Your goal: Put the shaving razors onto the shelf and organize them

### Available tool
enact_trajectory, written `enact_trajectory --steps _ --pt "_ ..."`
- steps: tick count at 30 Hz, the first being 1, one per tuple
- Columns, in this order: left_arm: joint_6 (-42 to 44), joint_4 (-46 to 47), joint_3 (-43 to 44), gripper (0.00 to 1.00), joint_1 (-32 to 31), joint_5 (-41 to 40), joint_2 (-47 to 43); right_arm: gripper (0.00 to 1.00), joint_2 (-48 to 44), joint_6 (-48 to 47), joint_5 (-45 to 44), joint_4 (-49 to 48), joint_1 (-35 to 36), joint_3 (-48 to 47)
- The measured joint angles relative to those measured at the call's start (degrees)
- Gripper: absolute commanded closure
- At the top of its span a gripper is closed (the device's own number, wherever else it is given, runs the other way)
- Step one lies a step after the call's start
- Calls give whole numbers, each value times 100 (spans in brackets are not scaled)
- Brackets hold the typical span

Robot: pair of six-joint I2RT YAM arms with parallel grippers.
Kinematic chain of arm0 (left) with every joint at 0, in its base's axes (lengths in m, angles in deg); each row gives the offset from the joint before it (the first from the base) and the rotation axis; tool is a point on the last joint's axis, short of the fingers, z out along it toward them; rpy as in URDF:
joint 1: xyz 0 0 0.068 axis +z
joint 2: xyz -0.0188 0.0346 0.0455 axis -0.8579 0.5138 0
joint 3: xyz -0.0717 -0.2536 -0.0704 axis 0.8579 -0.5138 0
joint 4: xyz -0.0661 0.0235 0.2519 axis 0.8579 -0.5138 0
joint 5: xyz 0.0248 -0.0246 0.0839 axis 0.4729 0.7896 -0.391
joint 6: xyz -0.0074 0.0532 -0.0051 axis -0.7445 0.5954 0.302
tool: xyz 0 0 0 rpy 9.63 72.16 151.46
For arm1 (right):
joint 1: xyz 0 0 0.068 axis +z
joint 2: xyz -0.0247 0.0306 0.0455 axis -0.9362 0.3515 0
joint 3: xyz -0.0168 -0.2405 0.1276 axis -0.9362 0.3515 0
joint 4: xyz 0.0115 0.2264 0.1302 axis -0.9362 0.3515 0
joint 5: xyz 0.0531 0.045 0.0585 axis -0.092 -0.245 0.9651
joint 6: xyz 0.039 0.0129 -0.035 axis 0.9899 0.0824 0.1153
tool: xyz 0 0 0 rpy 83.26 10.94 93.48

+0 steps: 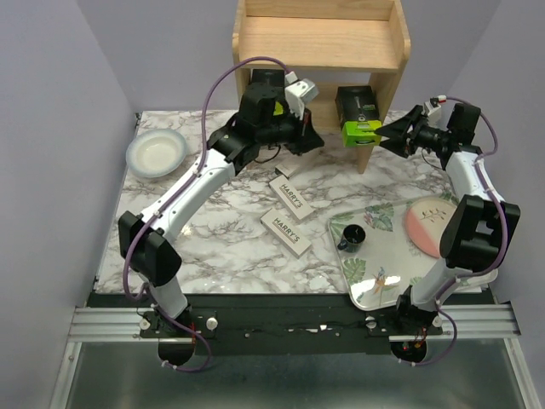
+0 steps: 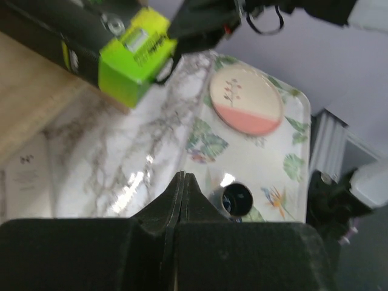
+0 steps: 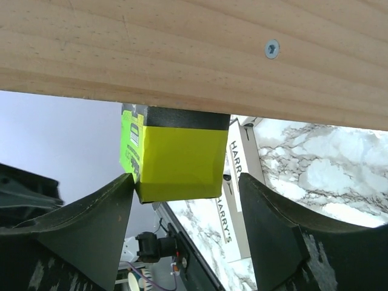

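A black razor pack with a lime-green end [image 1: 359,128] lies on the lower tier of the wooden shelf [image 1: 319,43], with its green end sticking out at the front right. My right gripper [image 1: 387,135] is open around that green end [image 3: 179,160]. Its left finger is at the pack's corner and the right finger [image 3: 267,212] stands apart. Three white HARRY'S boxes [image 1: 294,196] [image 1: 286,232] lie on the marble table. My left gripper [image 1: 311,141] is shut and empty [image 2: 182,177], hovering in front of the shelf, left of the pack [image 2: 130,60].
A leaf-patterned tray [image 1: 375,281] at the front right holds a black cup [image 1: 352,236] and a pink-and-cream plate [image 1: 430,223]. A white bowl [image 1: 156,152] sits at the far left. The shelf's right side panel stands just behind the right gripper.
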Motion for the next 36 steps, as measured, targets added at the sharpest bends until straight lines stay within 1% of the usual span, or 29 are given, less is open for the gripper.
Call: enact_trajectory --steps 2,5,6,8,9,13,16,20,23,29,36 --pt "13 -22 549 100 -190 -518 249 22 -28 39 0 -66 2 33" --pt "44 37 1104 100 -426 -1355 660 22 -103 92 2 -146 2 133" --pt "46 68 1193 100 -472 -1611 778 22 -127 111 2 -186 2 175" --pt "44 140 1349 100 -621 -2367 1180 22 -181 157 4 -232 2 260" --pt "44 142 1355 100 -654 -2522 1281 22 -199 177 4 -236 2 286" --pt "114 125 1635 100 -785 -3609 1978 22 -199 216 4 -243 2 291" --pt "264 177 1897 100 -839 -4118 2367 23 -201 243 4 -251 2 291" --pt "404 361 2288 100 -876 -4509 2651 23 -201 321 4 -334 2 328" --pt "496 586 2573 100 -890 -4634 2793 23 -201 372 9 -376 2 365" --pt "533 925 2887 100 -962 -4664 3023 23 -323 426 9 -424 2 490" --pt "579 1088 2986 100 -999 -4642 3388 23 -671 426 7 -501 7 737"
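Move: The razor box at the right end of the lower shelf is the left hand's goal, about 19 cm ahead, 13 cm to its right and 7 cm below. The shelf's right side panel stands some 6 cm to the right of that box, and the other razor box lies about 23 cm to the left of it, level with it. From the right hand, the right-end box is roughly 7 cm ahead, 6 cm left and 2 cm lower. With its fingers kept shut, the left hand reaches about 16 cm forward and 9 cm right into the shelf opening, dipping, rising a little and sinking again to end some 6 cm lower, while it swings about 35 degrees counter-clockwise so the fingertips come up to the left side of the right-end razor box, near its green band. The right hand, already free with fingers wide open, waits beside the box and then backs off a couple of centimetres. ##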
